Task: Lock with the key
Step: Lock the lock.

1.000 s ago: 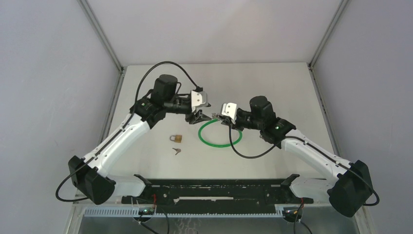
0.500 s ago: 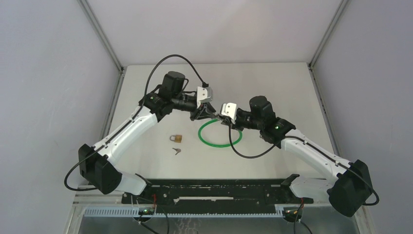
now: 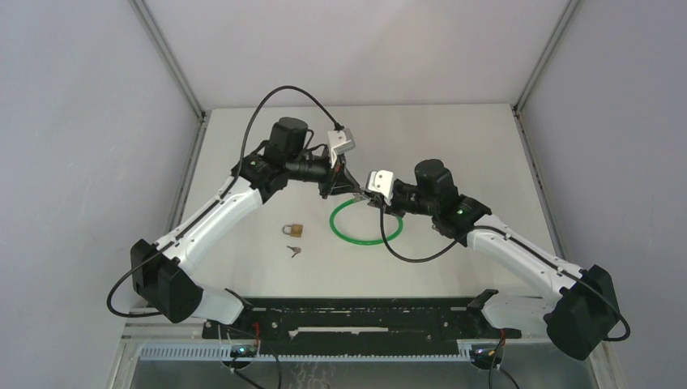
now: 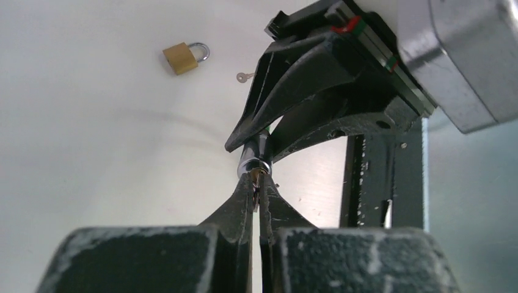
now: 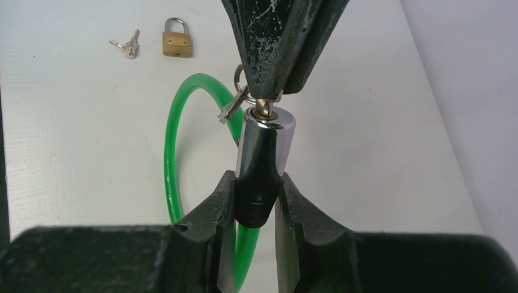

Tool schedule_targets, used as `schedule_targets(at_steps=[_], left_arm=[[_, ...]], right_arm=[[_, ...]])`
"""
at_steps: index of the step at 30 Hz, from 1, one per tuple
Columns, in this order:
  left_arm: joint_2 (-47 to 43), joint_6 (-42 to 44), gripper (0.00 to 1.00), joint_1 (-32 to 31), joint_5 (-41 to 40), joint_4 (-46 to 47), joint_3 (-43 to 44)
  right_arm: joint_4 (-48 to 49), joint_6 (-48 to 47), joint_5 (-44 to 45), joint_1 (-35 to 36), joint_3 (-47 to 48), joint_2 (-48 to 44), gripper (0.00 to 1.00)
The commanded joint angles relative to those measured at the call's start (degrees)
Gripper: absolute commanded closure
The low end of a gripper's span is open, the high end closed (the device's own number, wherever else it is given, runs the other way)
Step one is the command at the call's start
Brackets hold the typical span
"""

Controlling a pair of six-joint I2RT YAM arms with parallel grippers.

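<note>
A green cable lock lies looped on the table, its chrome cylinder lifted. My right gripper is shut on the cylinder's black lower end. The key sits in the cylinder's top face, with a spare key hanging from its ring. My left gripper comes in opposite the right one and is shut on the key's head, right at the cylinder's mouth. From above, the left gripper and the right gripper meet tip to tip over the loop's far edge.
A small brass padlock and its loose keys lie on the table left of the green loop, also visible as the padlock and keys in the right wrist view. A black rail runs along the near edge.
The left arm swung in toward the right gripper, its wrist turned, and its jaws closed from open onto the key. The right arm held still with the cylinder.
</note>
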Motion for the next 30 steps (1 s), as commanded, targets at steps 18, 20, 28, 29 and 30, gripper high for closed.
schedule_targets(at_steps=[18, 20, 28, 29, 30], left_arm=[[0.8, -26.4, 0.72, 0.7, -5.5, 5.8, -1.3], [0.5, -26.2, 0.67, 1.1, -5.7, 5.8, -1.6], [-1.2, -25.5, 0.56, 1.9, -6.6, 5.4, -2.8], [-1.4, -25.5, 0.55, 2.0, -6.6, 5.4, -3.0], [-1.5, -25.4, 0.55, 2.0, -6.6, 5.4, -3.1]], right_arm=[[-2.3, -0.7, 1.1, 0.7, -0.7, 1.6, 1.0], [-2.4, -0.7, 1.2, 0.7, -0.6, 1.7, 1.0], [-2.3, -0.7, 1.0, 0.7, -0.7, 1.9, 1.0], [-2.3, -0.7, 1.0, 0.7, -0.7, 2.0, 1.0], [-2.3, -0.7, 1.0, 0.7, -0.7, 2.0, 1.0]])
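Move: The green cable's lock barrel, with the key the left fingers already pinch in its end, has its middle about 4 cm right of the left hand, 1 cm back and 2 cm lower. It sits in the right fingers, roughly 1 cm ahead and 1 cm left of the right hand, at its height. From the left hand, the cable loop hangs some 5 cm back, 1 cm right and 9 cm below; the brass padlock lies about 18 cm left, 3 cm back and 15 cm below. The key in the barrel's end is turned by the left hand, which goes on rolling its wrist some 25 degrees counter-clockwise, seen along its fingers, and edges slightly rightwards. Then the left fingers open to nearly half, letting go of the key, while that hand shifts forward about 1.5 cm in all and sinks roughly 1 cm. The right hand keeps its grip on the barrel, shifting barely half a centimetre. ##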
